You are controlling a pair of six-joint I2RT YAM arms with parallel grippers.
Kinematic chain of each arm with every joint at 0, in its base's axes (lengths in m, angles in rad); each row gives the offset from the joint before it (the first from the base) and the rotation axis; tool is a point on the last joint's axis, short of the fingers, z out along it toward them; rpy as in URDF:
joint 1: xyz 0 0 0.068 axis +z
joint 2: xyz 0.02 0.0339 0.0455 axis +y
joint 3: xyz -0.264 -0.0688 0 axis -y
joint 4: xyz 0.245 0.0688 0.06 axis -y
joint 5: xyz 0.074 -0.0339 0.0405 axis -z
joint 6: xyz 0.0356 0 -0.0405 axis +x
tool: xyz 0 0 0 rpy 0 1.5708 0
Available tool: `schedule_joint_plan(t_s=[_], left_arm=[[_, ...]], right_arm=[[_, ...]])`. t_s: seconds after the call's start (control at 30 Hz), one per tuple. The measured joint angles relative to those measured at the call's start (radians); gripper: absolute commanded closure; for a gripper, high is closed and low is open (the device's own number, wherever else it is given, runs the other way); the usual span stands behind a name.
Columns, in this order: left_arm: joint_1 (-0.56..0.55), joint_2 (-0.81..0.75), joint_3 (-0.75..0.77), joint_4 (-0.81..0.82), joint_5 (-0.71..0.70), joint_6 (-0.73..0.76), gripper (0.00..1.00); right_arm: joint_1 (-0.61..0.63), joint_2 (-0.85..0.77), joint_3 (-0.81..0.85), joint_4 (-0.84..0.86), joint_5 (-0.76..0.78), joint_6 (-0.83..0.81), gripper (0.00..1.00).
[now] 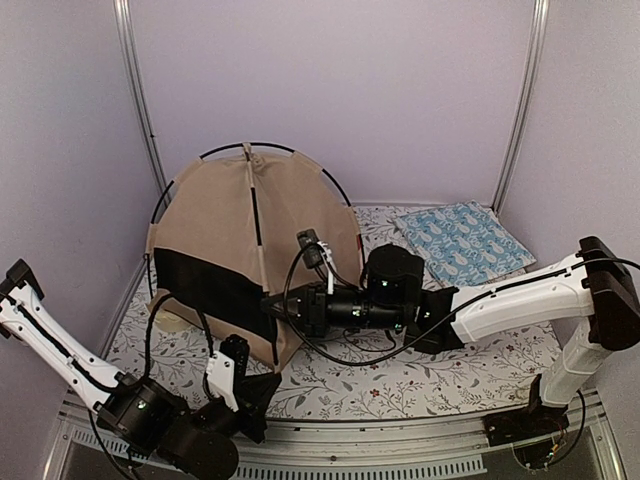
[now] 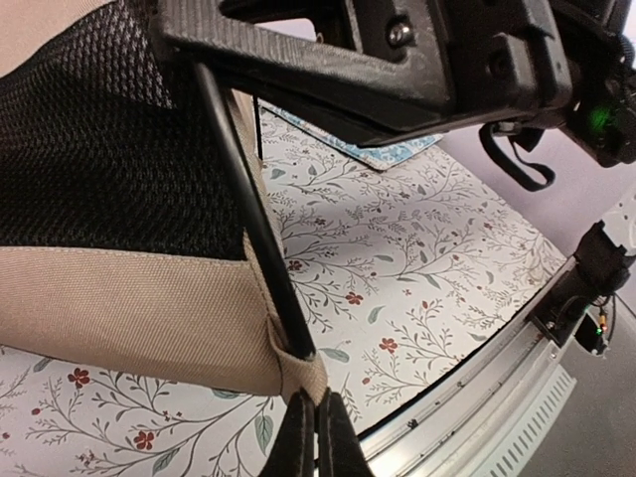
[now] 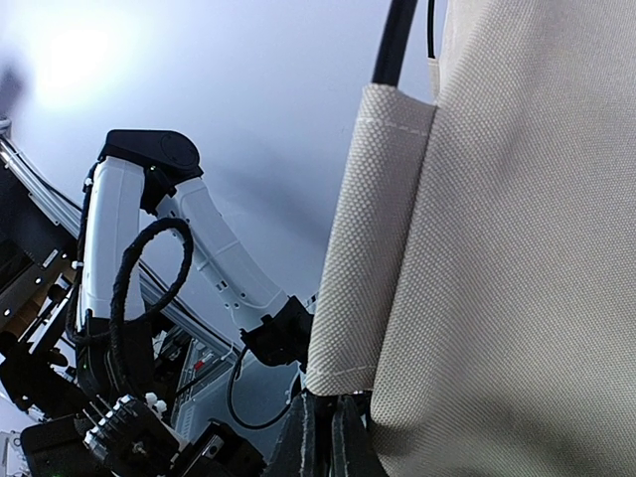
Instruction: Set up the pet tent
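The pet tent [image 1: 240, 235] stands at the back left, tan canvas with a black mesh panel [image 1: 205, 285] and thin black poles arching over it. My left gripper [image 2: 318, 437] is shut on the tan webbing tab at the tent's near corner [image 2: 303, 373], where a black pole [image 2: 253, 219] ends in its pocket. My right gripper [image 3: 323, 432] is shut at the lower end of a tan pole sleeve [image 3: 368, 248] on the tent's side; the pole [image 3: 393, 40] comes out at the top. From above, the right gripper [image 1: 270, 305] reaches leftward against the tent's front edge.
A blue patterned cushion [image 1: 462, 240] lies at the back right on the floral mat [image 1: 400, 385]. The metal front rail [image 1: 400, 440] runs along the near edge. Lilac walls and slanted frame posts [image 1: 140, 110] enclose the space.
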Motion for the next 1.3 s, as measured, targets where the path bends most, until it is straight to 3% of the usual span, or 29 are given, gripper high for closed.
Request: schedule_joint_plan(t_s=[0.3,0.8,0.9,1.03,1.17,1.3], left_arm=[[0.000,-0.015,-0.008,0.040,0.004,0.069,1.00],[0.007,-0.051,-0.025,0.037,0.019,0.062,1.00],[0.019,-0.053,-0.025,0.029,0.040,0.049,0.94],[0.031,-0.066,-0.022,0.016,0.058,0.061,0.73],[0.046,-0.132,0.018,0.011,0.048,0.078,0.61],[0.065,-0.186,0.093,-0.068,0.045,0.083,0.55]], right_arm=[[0.004,0.008,0.000,0.003,0.010,-0.001,1.00],[0.007,0.008,-0.009,0.013,0.010,-0.029,1.00],[0.019,0.006,-0.027,0.018,0.011,-0.046,1.00],[0.027,-0.006,-0.097,0.017,0.020,-0.072,1.00],[0.032,-0.008,-0.229,-0.050,0.051,-0.100,0.99],[0.029,-0.049,-0.289,-0.101,0.079,-0.122,0.85]])
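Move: The left fingertips already pinch the tent corner, where the pole's lower end meets the cloth. The right gripper's hold on the pole is about 9 cm farther out, straight ahead of the left hand and 8 cm above it. So the same corner lies some 9 cm back, 8 cm below and about level sideways from the right hand. The black mesh panel's middle is roughly 10 cm ahead and 12 cm left of the corner, some 5 cm higher. Hold both grippers almost still on the tent first, the right keeping its pinch on the pole just under the cloth sleeve. Then open the left fingers to let go of the corner and lift that hand clear, about 7 cm up. Meanwhile, carry the held pole quickly down some 13 cm and 5 cm to the right, tipping the right fingers down about 20 degrees. ##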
